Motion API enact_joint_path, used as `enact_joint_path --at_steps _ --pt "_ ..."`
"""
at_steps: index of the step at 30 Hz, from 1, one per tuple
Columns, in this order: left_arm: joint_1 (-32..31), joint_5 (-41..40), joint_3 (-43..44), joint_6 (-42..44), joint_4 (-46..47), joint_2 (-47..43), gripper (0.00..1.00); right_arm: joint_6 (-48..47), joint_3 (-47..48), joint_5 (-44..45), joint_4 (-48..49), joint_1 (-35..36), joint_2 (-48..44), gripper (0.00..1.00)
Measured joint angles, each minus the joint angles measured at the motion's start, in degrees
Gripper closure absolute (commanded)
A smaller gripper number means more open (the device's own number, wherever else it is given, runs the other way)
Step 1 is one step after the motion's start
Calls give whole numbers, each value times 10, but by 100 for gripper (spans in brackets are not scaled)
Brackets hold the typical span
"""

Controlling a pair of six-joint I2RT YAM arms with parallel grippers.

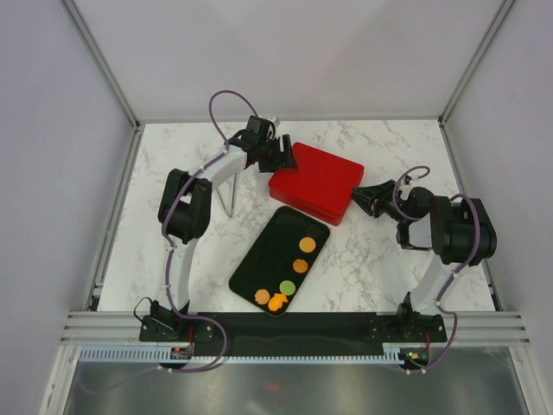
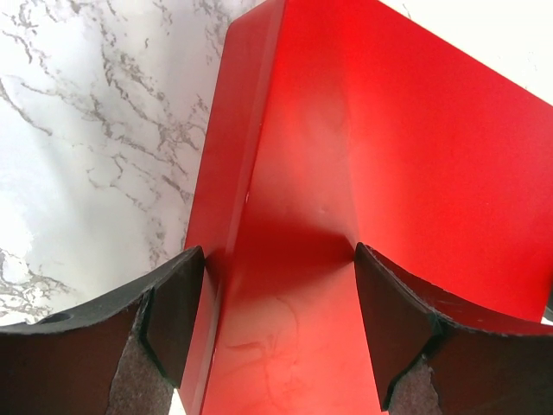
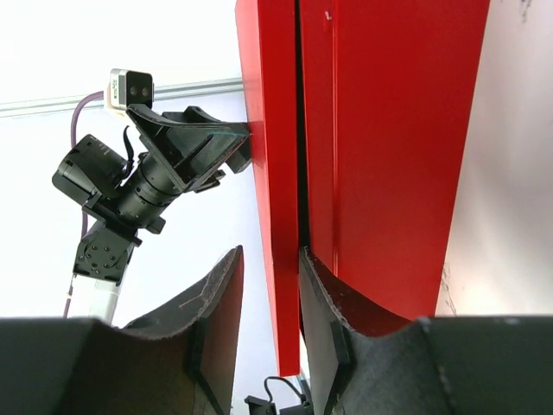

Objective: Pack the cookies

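Observation:
Several cookies (image 1: 300,266), orange with one green (image 1: 288,287), lie on a black tray (image 1: 259,259) near the table's middle. Behind it sits a red box (image 1: 315,181) (image 2: 389,130). My left gripper (image 1: 285,157) (image 2: 278,320) is open wide, its fingers (image 2: 168,311) astride the box's far left corner; whether they touch it I cannot tell. My right gripper (image 1: 359,197) (image 3: 270,252) is at the box's right end, open. One finger sits in the gap under the slightly raised lid (image 3: 276,173). The other stands outside, clear of it.
A thin metal stand (image 1: 231,194) rises left of the box, beside the left arm (image 3: 147,186). White enclosure walls ring the marble table (image 1: 371,268). The tray lies diagonally between the two arm bases.

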Motion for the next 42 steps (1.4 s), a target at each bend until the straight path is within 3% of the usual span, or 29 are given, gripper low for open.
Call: enact_joint_path --at_steps 10,15,21,30,42 --pt "-13 -12 7 21 -5 0 23 -40 -24 0 -53 -30 -30 45" --pt "-17 -19 10 34 -7 0 23 -122 3 25 -198 -30 -101 35" --pt "-23 -29 20 55 -22 0 23 -210 107 81 -359 -30 -127 28" --pt "-28 -34 31 82 -38 0 23 -285 211 162 -501 16 -92 24" --pt "-33 -31 43 118 -62 0 22 -306 252 205 -550 59 -46 27"
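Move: The red lid lies loosely on the red cookie box, its middle about 4 cm ahead of the right hand and 10 cm to its left, about level with it. The lid's right rim, where the hand goes, is some 4 cm ahead, 1 cm right and 2 cm lower. From the left hand, already astride the left rim, the lid's middle is 4 cm back and 10 cm right; the metal tongs lie 10 cm back and 16 cm left on the table. The black tray is 19 cm back and 21 cm left of the right hand. The right fingers come to straddle the lid's right rim, one on the lid's top and the other on the box's side: the hand first backs off slightly, right and down, opens from under half to about three quarters, swings up and forward some 6 cm while rolling its left side down about 30 degrees, then comes in left and down onto the rim. The left hand keeps its fingers astride the left rim, easing about 1 cm right and back and turning slightly clockwise. ##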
